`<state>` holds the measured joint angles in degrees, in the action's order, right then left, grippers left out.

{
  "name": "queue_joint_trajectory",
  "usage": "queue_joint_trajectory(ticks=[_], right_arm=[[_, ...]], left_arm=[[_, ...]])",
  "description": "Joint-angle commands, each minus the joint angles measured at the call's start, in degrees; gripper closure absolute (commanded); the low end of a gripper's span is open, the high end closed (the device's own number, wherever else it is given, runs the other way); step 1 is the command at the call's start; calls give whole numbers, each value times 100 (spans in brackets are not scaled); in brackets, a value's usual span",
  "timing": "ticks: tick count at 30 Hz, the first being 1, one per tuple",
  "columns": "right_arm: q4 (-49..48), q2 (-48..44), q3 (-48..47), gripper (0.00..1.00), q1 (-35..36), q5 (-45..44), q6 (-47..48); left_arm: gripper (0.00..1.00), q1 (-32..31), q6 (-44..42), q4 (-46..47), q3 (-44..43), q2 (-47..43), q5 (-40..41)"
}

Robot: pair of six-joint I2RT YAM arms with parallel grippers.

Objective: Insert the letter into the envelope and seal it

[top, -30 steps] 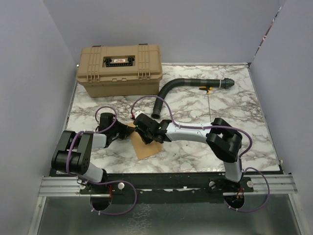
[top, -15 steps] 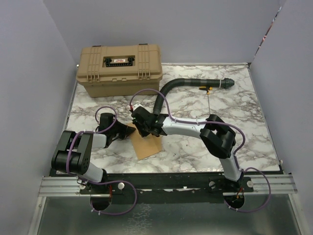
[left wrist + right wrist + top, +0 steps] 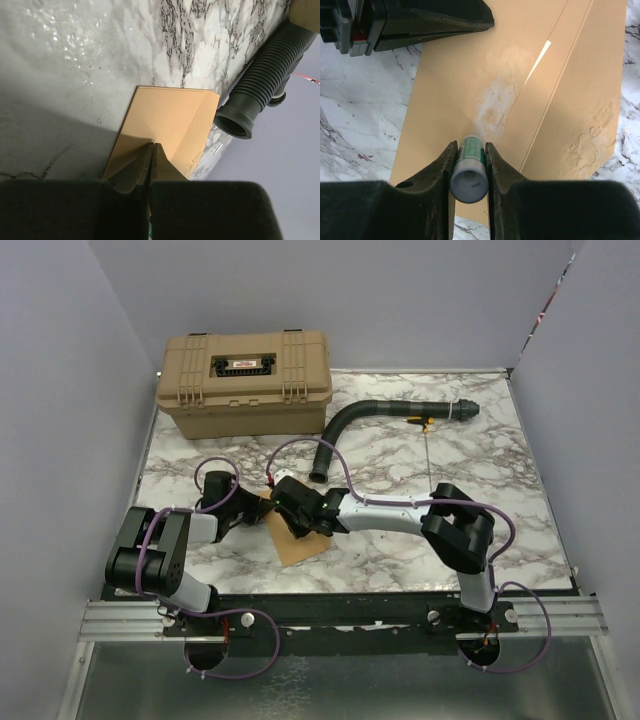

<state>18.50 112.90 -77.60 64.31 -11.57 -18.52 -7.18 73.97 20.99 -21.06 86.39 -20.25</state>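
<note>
The orange-tan envelope (image 3: 298, 542) lies flat on the marble table (image 3: 400, 455) between both arms, its creases showing in the left wrist view (image 3: 170, 112). My left gripper (image 3: 152, 145) is shut, its tips resting on the envelope's face. My right gripper (image 3: 470, 144) is shut on a green-and-white glue stick (image 3: 470, 167), whose tip touches the envelope (image 3: 447, 85) just below a whitish smear (image 3: 496, 102). The left gripper (image 3: 489, 21) shows at the top of the right wrist view. In the top view the two grippers (image 3: 268, 508) (image 3: 292, 506) meet over the envelope's far end. The letter is hidden.
A tan toolbox (image 3: 245, 380) stands at the back left. A black corrugated hose (image 3: 352, 418) curves from the back right toward the envelope, its open end (image 3: 234, 120) close beside it. A small yellow-and-black tool (image 3: 421, 423) lies near the hose.
My right gripper with the glue stick swung back toward the hose half a second ago, then returned to the envelope's far end. The left arm has not moved.
</note>
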Motion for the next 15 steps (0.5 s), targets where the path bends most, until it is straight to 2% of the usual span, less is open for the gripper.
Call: queue_joint_trajectory(ticks=[1,11,15], right_arm=[[479,254,-27,99,-11,-184,-13],[542,763,-859,99,-568,-310,263],[558,481,-961,99,-565,117,328]], left_arm=[[100,35,-305,-1322,374,320,651],[100,40,-291,-1363,390,144,601],[100,33,-362,-1445,321,113,575]])
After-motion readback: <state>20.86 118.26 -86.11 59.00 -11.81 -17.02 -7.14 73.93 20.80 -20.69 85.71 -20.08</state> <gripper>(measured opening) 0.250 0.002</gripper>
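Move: The right hand grips the glue stick over the near part of the envelope, whose middle lies about 4 cm ahead and 3 cm below. The left fingertips rest on the envelope some 7 cm ahead and 7 cm left of the right hand; from them the envelope's middle is roughly 3 cm back, 7 cm right and 1 cm down. The black hose's open end sits about 14 cm ahead and 5 cm right of the right hand, level in height. Glue tip on the envelope, the right hand rubs about 5 cm forward while the left's shut fingertips keep pinning. ##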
